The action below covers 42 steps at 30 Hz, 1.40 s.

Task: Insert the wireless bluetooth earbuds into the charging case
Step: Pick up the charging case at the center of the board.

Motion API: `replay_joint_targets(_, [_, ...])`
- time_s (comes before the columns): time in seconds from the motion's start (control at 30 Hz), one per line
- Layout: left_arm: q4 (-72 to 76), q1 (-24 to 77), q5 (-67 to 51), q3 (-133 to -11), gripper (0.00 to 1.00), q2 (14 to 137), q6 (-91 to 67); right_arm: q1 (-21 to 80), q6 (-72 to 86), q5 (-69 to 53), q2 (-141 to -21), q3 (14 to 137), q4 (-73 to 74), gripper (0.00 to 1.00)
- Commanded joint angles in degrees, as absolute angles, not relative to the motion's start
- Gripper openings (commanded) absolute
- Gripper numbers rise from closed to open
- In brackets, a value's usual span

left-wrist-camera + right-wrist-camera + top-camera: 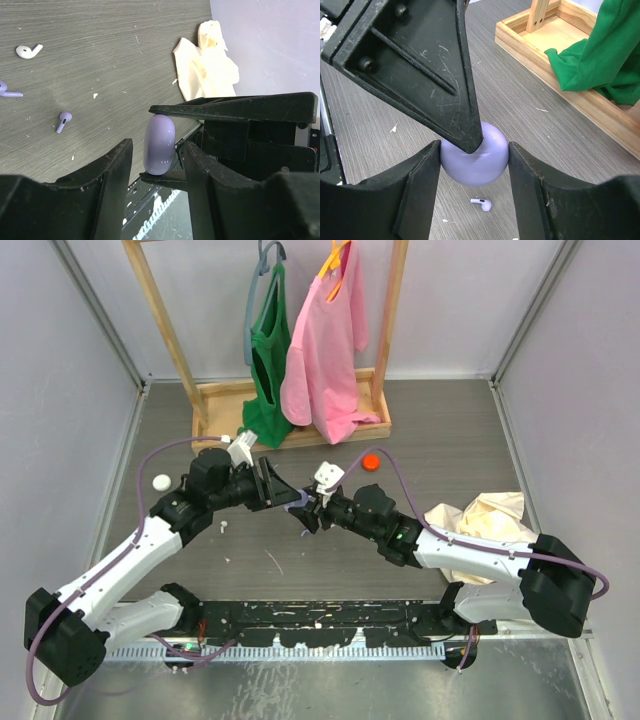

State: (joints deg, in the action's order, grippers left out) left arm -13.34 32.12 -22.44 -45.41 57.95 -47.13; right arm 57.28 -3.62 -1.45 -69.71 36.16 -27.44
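The lavender charging case [482, 165] hangs above the table, closed, with my right gripper [475, 150] shut on its two sides. My left gripper [157, 144] straddles the same case [159, 145] across its flat faces, and narrow gaps show beside the case, so it stands open. One left finger [445, 85] lies across the case's front. A lavender earbud [482, 203] lies on the table right under the case. In the left wrist view one earbud [63, 120] lies loose and another [6, 90] shows at the frame's left edge. Both grippers meet mid-table [300, 500].
A white earbud-shaped piece [28, 50] lies on the table. A wooden rack [290, 405] with green and pink garments stands at the back. An orange disc [371, 462], a white disc [160, 481] and a crumpled cream cloth [480, 520] sit around the arms.
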Motion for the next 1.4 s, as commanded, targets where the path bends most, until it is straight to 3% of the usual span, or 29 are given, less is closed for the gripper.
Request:
replay_joint_targets(0.0, [-8.99,32.09,-24.35,-45.00,0.45,57.77,-46.66,57.55,-4.45,-2.67,-68.24,36.62,-32.64,0.54])
replay_joint_targets(0.4, [-9.08,32.08,-24.47,-45.34,0.26,57.50,-44.85,57.50,-5.35,-3.03,-68.98,37.06,-33.00,0.57])
replay_joint_targets(0.63, [-12.00,32.08,-24.30,-47.47,0.16,56.65,-40.05,57.41,-5.04,-4.43,-70.06,40.12,-27.27,0.74])
replay_joint_targets(0.83, [-17.87,32.08,-24.09,-51.01,0.12,56.06,-32.19,56.26,-4.68,-8.57,-69.65,41.52,-23.95,0.83])
replay_joint_targets(1.37, [-30.56,32.08,-35.23,-62.56,0.11,61.30,-7.97,37.49,8.26,-41.63,-65.97,35.44,-32.01,0.85])
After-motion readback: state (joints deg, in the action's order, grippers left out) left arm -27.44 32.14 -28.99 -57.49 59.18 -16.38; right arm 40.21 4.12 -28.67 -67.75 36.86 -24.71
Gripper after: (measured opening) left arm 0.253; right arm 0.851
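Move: The purple charging case is still pinched across its width by the right fingers, its middle about 1 cm to the left of that hand's point. It also lies between the half-closed left fingers, some 1 cm ahead and 1 cm right of the left hand. On the board about 15 cm below the left hand lie a near purple earbud 1 cm back and 1 cm right, a far purple earbud 4 cm ahead and 3 cm left, and a white earbud 7 cm ahead and 1 cm right. The charging case is taken over in the air: the left fingers close on its two faces while both hands stay almost still, then the right fingers open off its rim and that hand backs away about 3 cm to the right, going slightly forward. Keeping its pinch, the left hand rises some 3 cm, easing back a little, its fingers tipping up and swinging clockwise. ##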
